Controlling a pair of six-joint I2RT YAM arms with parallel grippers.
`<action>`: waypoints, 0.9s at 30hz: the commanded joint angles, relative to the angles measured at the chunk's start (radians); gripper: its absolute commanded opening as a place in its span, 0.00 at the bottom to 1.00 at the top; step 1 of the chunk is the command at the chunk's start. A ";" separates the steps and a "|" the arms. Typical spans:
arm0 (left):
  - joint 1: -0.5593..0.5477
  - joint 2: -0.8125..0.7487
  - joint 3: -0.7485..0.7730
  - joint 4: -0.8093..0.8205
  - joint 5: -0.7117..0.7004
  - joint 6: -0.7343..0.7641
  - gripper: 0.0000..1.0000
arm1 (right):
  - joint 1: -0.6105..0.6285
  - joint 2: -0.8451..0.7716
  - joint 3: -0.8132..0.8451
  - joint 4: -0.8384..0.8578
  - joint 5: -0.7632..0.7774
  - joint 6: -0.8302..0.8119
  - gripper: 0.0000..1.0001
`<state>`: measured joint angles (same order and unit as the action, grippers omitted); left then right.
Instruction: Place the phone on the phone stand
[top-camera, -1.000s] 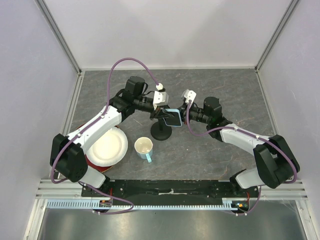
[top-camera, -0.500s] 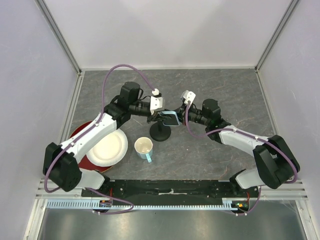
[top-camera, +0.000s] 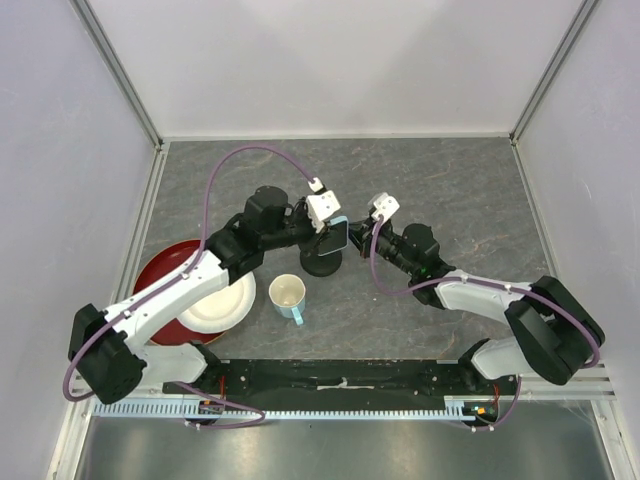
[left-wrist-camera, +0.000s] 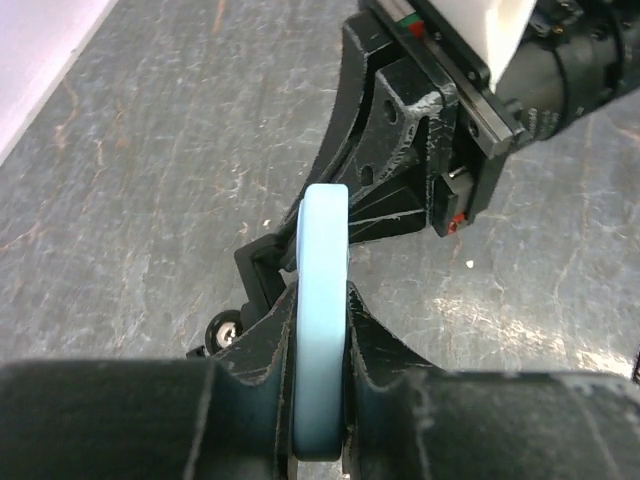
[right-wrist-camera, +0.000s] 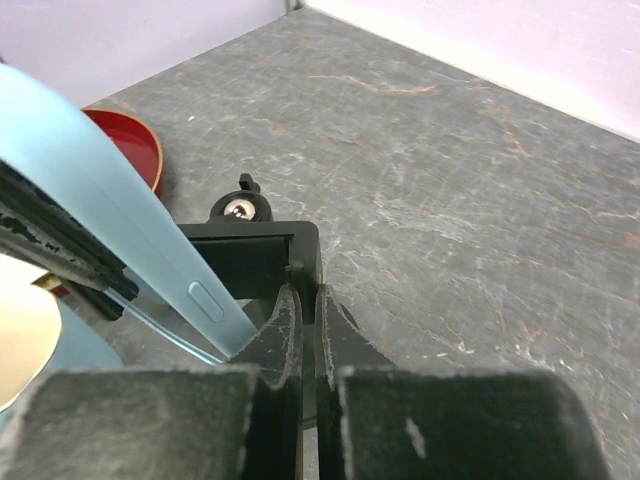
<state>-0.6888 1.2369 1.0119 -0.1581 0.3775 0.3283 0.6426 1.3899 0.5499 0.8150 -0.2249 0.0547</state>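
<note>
The phone (top-camera: 338, 233), light blue at its edge, stands on edge just above the phone stand (top-camera: 322, 262), whose round black base rests on the grey table. My left gripper (top-camera: 330, 228) is shut on the phone; in the left wrist view its blue edge (left-wrist-camera: 323, 280) runs up between my fingers (left-wrist-camera: 385, 345), with the stand's clamp holder (left-wrist-camera: 262, 272) right behind it. My right gripper (right-wrist-camera: 308, 300) comes in from the right, shut on the right wall of the black holder (right-wrist-camera: 250, 262). The phone (right-wrist-camera: 120, 230) leans across the holder's left side.
A white cup (top-camera: 288, 295) with a light blue handle stands just in front of the stand. A white plate (top-camera: 220, 305) lies on a red plate (top-camera: 160, 265) at the left, under my left arm. White walls close in the table's back and sides.
My left arm has swung its wrist round and come nearer, turning the phone further up on edge over the stand. My right gripper has stayed at the holder.
</note>
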 joint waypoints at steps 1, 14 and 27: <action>-0.031 0.024 0.033 0.055 -0.582 -0.037 0.02 | -0.008 -0.084 -0.048 0.119 0.300 0.086 0.00; -0.192 0.343 0.270 -0.305 -1.207 -0.501 0.02 | 0.253 -0.074 -0.087 0.260 0.861 0.004 0.00; -0.178 0.397 0.324 -0.360 -1.183 -0.580 0.02 | 0.347 -0.091 -0.074 0.282 0.826 -0.090 0.00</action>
<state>-0.8833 1.6135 1.3888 -0.3405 -0.6823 -0.2462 0.9810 1.3338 0.4698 1.0431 0.5823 -0.0051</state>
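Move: The phone is already pinched in my left hand; the phone stand's clamp lies about 5 cm ahead of that hand, 2 cm to its right and some 4 cm below. My right fingers are on the clamp's end, the clamp's middle being about 4 cm to their left, 1 cm ahead and at their height. From my left hand the mug sits about 5 cm back and 7 cm left, the white plate 5 cm back and 25 cm left, both some 20 cm down. Keeping my grip on the phone, I swing my left hand about 9 cm forward, bowing out to the right before coming back left, and turn it some 55 degrees counter-clockwise to work the phone into the clamp. Meanwhile my right hand, pinching the clamp's end at first, goes about 4 cm right while turning 30 degrees clockwise, then comes free, closes fully and draws up, back and a little left. ##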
